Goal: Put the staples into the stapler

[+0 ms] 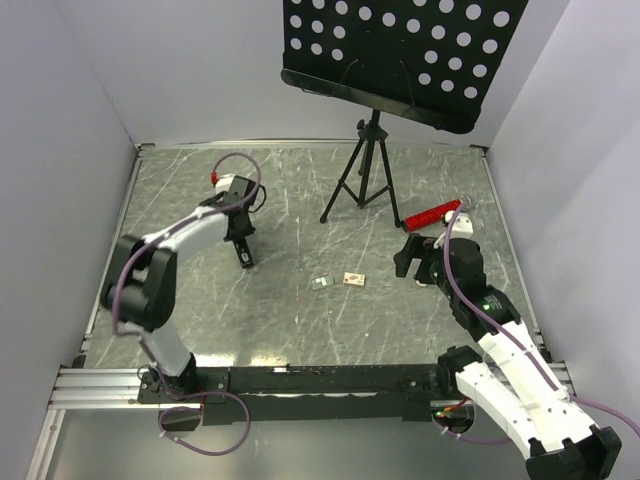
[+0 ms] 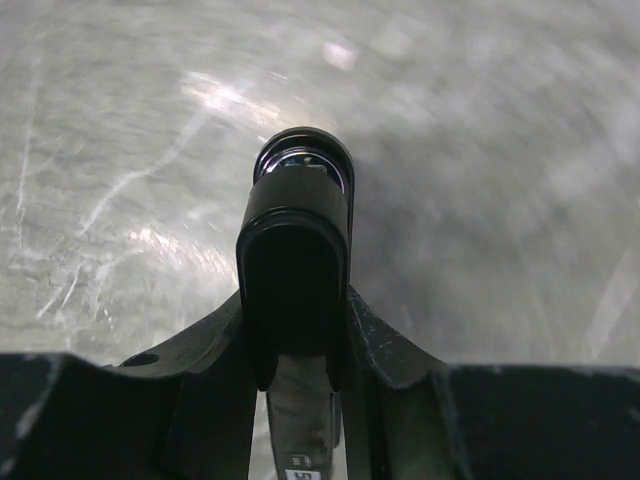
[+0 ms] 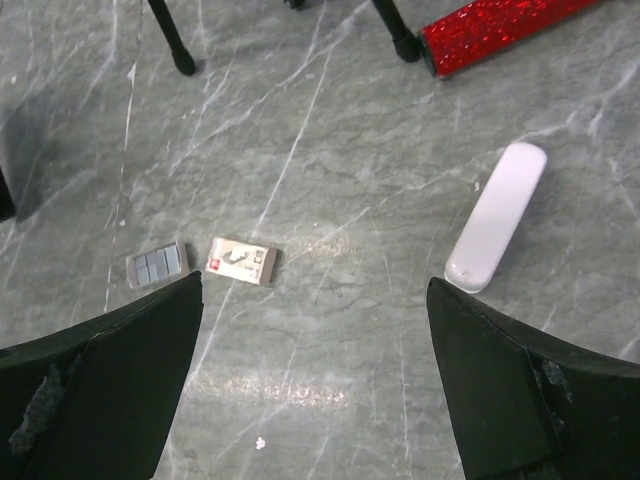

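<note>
The black stapler (image 2: pixel 297 230) stands end-on between the fingers of my left gripper (image 2: pixel 295 330), which press on both its sides. From above, that gripper (image 1: pixel 241 243) is at the table's left with the stapler (image 1: pixel 246 260) hanging under it. The staples (image 3: pixel 157 265), a small silvery-grey strip, lie flat mid-table (image 1: pixel 321 283), next to a tan-and-white box (image 3: pixel 242 261). My right gripper (image 3: pixel 313 285) hovers open just right of them with nothing between its fingers.
A white elongated object (image 3: pixel 497 217) lies under the right gripper. A red glittery stick (image 1: pixel 432 214) lies at the back right. A black tripod (image 1: pixel 365 170) carrying a perforated music stand (image 1: pixel 400 50) stands at the back centre.
</note>
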Robot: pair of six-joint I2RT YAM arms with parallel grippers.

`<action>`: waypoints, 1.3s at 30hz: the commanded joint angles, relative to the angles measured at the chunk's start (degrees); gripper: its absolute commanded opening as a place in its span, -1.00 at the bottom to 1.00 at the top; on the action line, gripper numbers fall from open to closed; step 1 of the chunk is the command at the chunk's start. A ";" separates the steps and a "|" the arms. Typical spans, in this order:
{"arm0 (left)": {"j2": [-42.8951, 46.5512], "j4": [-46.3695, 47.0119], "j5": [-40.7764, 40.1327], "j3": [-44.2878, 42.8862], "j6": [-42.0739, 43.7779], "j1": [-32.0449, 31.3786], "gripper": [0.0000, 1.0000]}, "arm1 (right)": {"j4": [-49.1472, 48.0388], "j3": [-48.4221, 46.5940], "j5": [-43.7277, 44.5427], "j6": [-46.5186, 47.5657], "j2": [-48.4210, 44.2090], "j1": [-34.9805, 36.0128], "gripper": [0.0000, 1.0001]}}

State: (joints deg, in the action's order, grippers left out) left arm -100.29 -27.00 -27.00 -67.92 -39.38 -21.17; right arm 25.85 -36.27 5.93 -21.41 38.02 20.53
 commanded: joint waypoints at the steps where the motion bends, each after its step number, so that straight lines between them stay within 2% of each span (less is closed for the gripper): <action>1: 11.33 8.89 10.81 4.80 19.84 -5.71 -0.82 | -3.87 1.20 -3.46 1.28 -1.11 0.39 0.99; 6: 20.21 11.44 20.92 13.85 31.26 -17.31 -0.87 | -3.52 1.20 -5.23 1.28 -1.54 0.56 0.99; 10: 23.73 13.64 28.74 18.78 35.41 -24.95 -0.89 | -3.17 1.20 -5.58 1.19 -1.55 0.56 0.99; 13: 22.95 13.73 34.02 19.49 38.75 -29.08 -0.89 | -3.52 1.73 -8.12 0.76 -1.20 0.56 0.99; 14: 22.42 13.30 34.91 19.41 42.41 -30.15 -0.89 | -3.96 2.17 -8.39 0.49 -1.11 0.56 0.99; 18: 18.13 11.98 36.14 18.44 47.80 -34.89 -0.85 | -5.71 3.40 -10.68 -0.39 -0.49 0.47 0.99; 22: 14.87 11.01 37.37 17.39 51.50 -36.66 -0.80 | -7.74 4.98 -11.91 -1.53 -0.32 0.47 0.99; 28: 11.00 9.60 35.36 16.59 54.14 -38.95 -0.55 | -9.32 6.38 -12.87 -1.88 0.39 0.47 0.99; 29: 10.65 9.43 35.09 16.33 54.05 -39.04 -0.39 | -9.84 6.65 -13.31 -1.53 0.21 0.47 0.99; 31: 10.11 8.29 35.00 14.93 53.27 -39.30 -0.22 | -11.17 7.44 -14.19 -1.53 -0.58 0.56 0.99; 32: 10.20 8.11 35.09 14.31 53.00 -39.30 -0.01 | -11.34 7.53 -14.28 -1.18 -0.93 0.56 0.99; 35: 11.78 8.72 35.71 13.17 52.30 -39.48 0.26 | -11.61 7.71 -14.64 0.48 -2.16 0.47 0.99; 39: 12.23 10.04 35.09 11.06 52.29 -39.48 0.33 | -11.87 8.41 -14.37 2.42 -4.88 0.47 0.99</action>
State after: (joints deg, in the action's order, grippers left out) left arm -90.08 -19.25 7.73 -53.39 12.71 -60.27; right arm 17.61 -28.34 -8.01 -21.58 36.05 20.75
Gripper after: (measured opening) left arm 0.658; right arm 0.994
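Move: The left gripper already holds the black stapler, a few centimetres off the table. The tray of staples lies about 15 cm back and 23 cm to its right, some 6 cm below. The small staple box is about 8 cm farther right of the tray and 1 cm farther out; the music stand's left foot is roughly 22 cm right and 2 cm ahead of the left hand. From the right hand, the staples lie about 22 cm left, level fore and aft, 17 cm down. Swing the held stapler back and to the right, about 23 cm each way, lifting it some 4 cm first, while turning the left wrist about 100 degrees clockwise. Sink to the table just on the near side of the staples, open the fingers off the stapler's sides and start to rise, easing right. Meanwhile drift the open right gripper about 4 cm left and a little down, towards the staples. ##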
